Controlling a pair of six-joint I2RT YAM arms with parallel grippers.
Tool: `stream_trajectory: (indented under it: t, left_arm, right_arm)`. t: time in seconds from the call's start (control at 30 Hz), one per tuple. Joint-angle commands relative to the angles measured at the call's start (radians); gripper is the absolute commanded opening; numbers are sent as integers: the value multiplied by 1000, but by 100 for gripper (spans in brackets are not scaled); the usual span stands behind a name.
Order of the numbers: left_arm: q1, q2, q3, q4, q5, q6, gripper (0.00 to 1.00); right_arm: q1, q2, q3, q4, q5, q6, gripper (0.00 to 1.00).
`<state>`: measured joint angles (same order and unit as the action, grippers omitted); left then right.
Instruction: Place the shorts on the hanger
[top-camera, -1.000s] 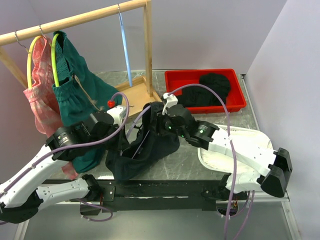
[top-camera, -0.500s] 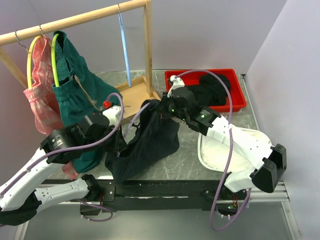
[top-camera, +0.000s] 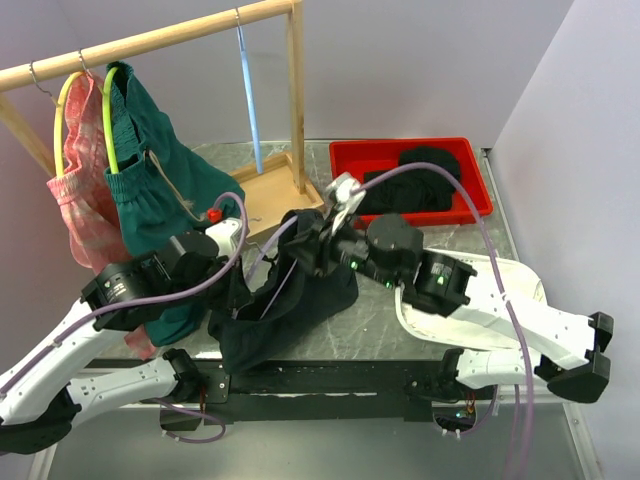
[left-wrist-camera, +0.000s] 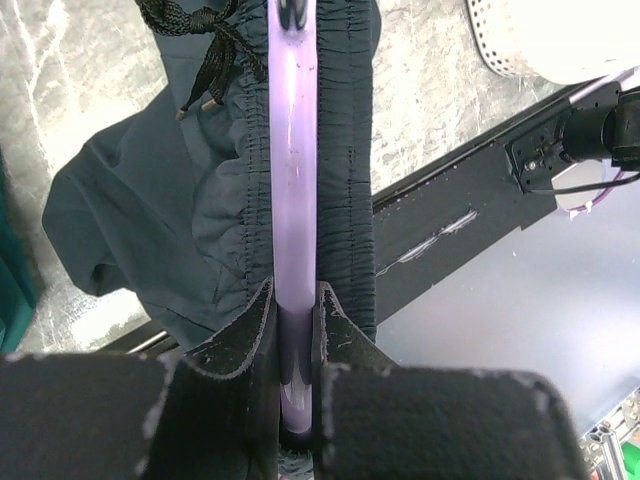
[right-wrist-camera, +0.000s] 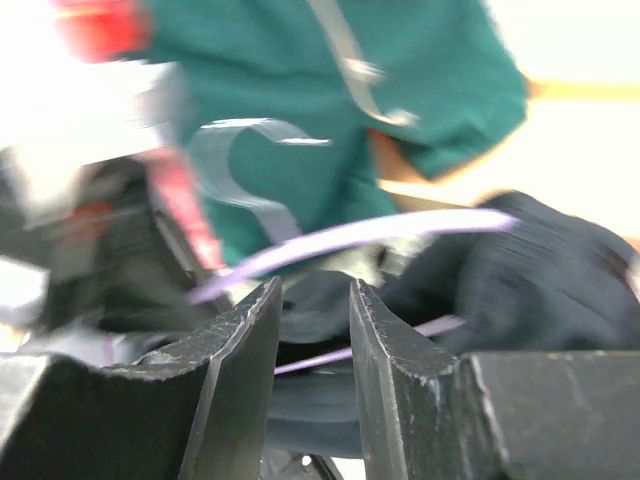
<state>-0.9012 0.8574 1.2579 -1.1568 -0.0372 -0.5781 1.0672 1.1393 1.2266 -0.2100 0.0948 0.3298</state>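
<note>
The black shorts (top-camera: 300, 305) hang bunched over the table's front, draped around the lavender hanger (left-wrist-camera: 293, 150). In the left wrist view the hanger's bar runs straight up from the jaws, with the gathered waistband (left-wrist-camera: 352, 170) on both sides of it. My left gripper (left-wrist-camera: 293, 300) is shut on that bar, and in the top view it (top-camera: 238, 290) sits at the shorts' left edge. My right gripper (top-camera: 308, 250) is at the shorts' upper edge. Its view is blurred: the jaws (right-wrist-camera: 313, 295) stand apart, with dark fabric and the hanger (right-wrist-camera: 380, 232) beyond them and nothing pinched.
A wooden rack (top-camera: 296, 100) at the back left carries green shorts (top-camera: 150, 180), pink shorts (top-camera: 85, 200) and a light blue hanger (top-camera: 250, 100). A red bin (top-camera: 475, 208) with a black garment (top-camera: 430, 170) stands at the back right. A white basket (top-camera: 500, 300) lies under the right arm.
The right gripper lifted the shorts' top edge toward the back, then let go and rose. The shorts sag lower. The left gripper kept its hold on the hanger.
</note>
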Motion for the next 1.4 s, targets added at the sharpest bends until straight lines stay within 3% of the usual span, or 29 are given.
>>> stream_trajectory:
  t: [0.0, 0.57, 0.83, 0.93, 1.0, 1.03, 1.1, 1.17, 1.2, 1.3, 1.37]
  left_arm:
    - [-4, 3, 21, 77, 28, 11, 1]
    - [-4, 31, 69, 78, 68, 38, 1]
    - [-4, 22, 109, 92, 51, 40, 1]
    - [-4, 22, 106, 98, 54, 40, 1]
    - [-4, 22, 100, 98, 56, 44, 1]
    - [-5, 22, 98, 101, 46, 44, 1]
    - [-4, 26, 109, 92, 42, 37, 1]
    - [-5, 32, 130, 69, -50, 24, 18]
    - [-5, 31, 136, 65, -64, 23, 36]
    - [-4, 29, 153, 59, -72, 18, 46]
    - [-4, 28, 161, 55, -78, 18, 65]
  right_arm:
    - [103, 37, 62, 72, 60, -190, 41]
    - [129, 243, 200, 63, 66, -308, 45]
    - [129, 278, 177, 95, 60, -311, 45]
    - [128, 280, 172, 110, 74, -313, 39]
    - [129, 264, 157, 133, 91, -313, 23]
    - [129, 254, 154, 139, 95, -314, 9]
    - [129, 244, 140, 159, 108, -319, 0]
    - [129, 224, 119, 178, 115, -321, 0]
    - [131, 218, 113, 193, 128, -321, 0]
    - [129, 200, 90, 208, 132, -321, 0]
    - [131, 189, 77, 208, 144, -321, 0]
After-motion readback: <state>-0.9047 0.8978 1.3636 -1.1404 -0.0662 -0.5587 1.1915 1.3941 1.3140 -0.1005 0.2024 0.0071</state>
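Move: Roughly 9 cm to the right hand's left, 1 cm ahead and 4 cm lower is the hanger's neck, under its metal hook. The hanger's far end, in the waistband, is about 8 cm ahead, 3 cm left and 6 cm below this hand; the shorts' middle is some 6 cm back, 6 cm left and 21 cm down. From the left hand, holding the near shoulder, the neck is about 8 cm ahead, 6 cm right and 5 cm up. Dipping back a little first, the right hand travels some 7 cm left and about 4 cm down to the purple hanger's neck, rolling about 20 degrees counter-clockwise as seen along its fingers, and shuts them on the neck just below the hook. Only then does the left hand, which has held the near shoulder fairly still, open, let go and rise a couple of centimetres. ##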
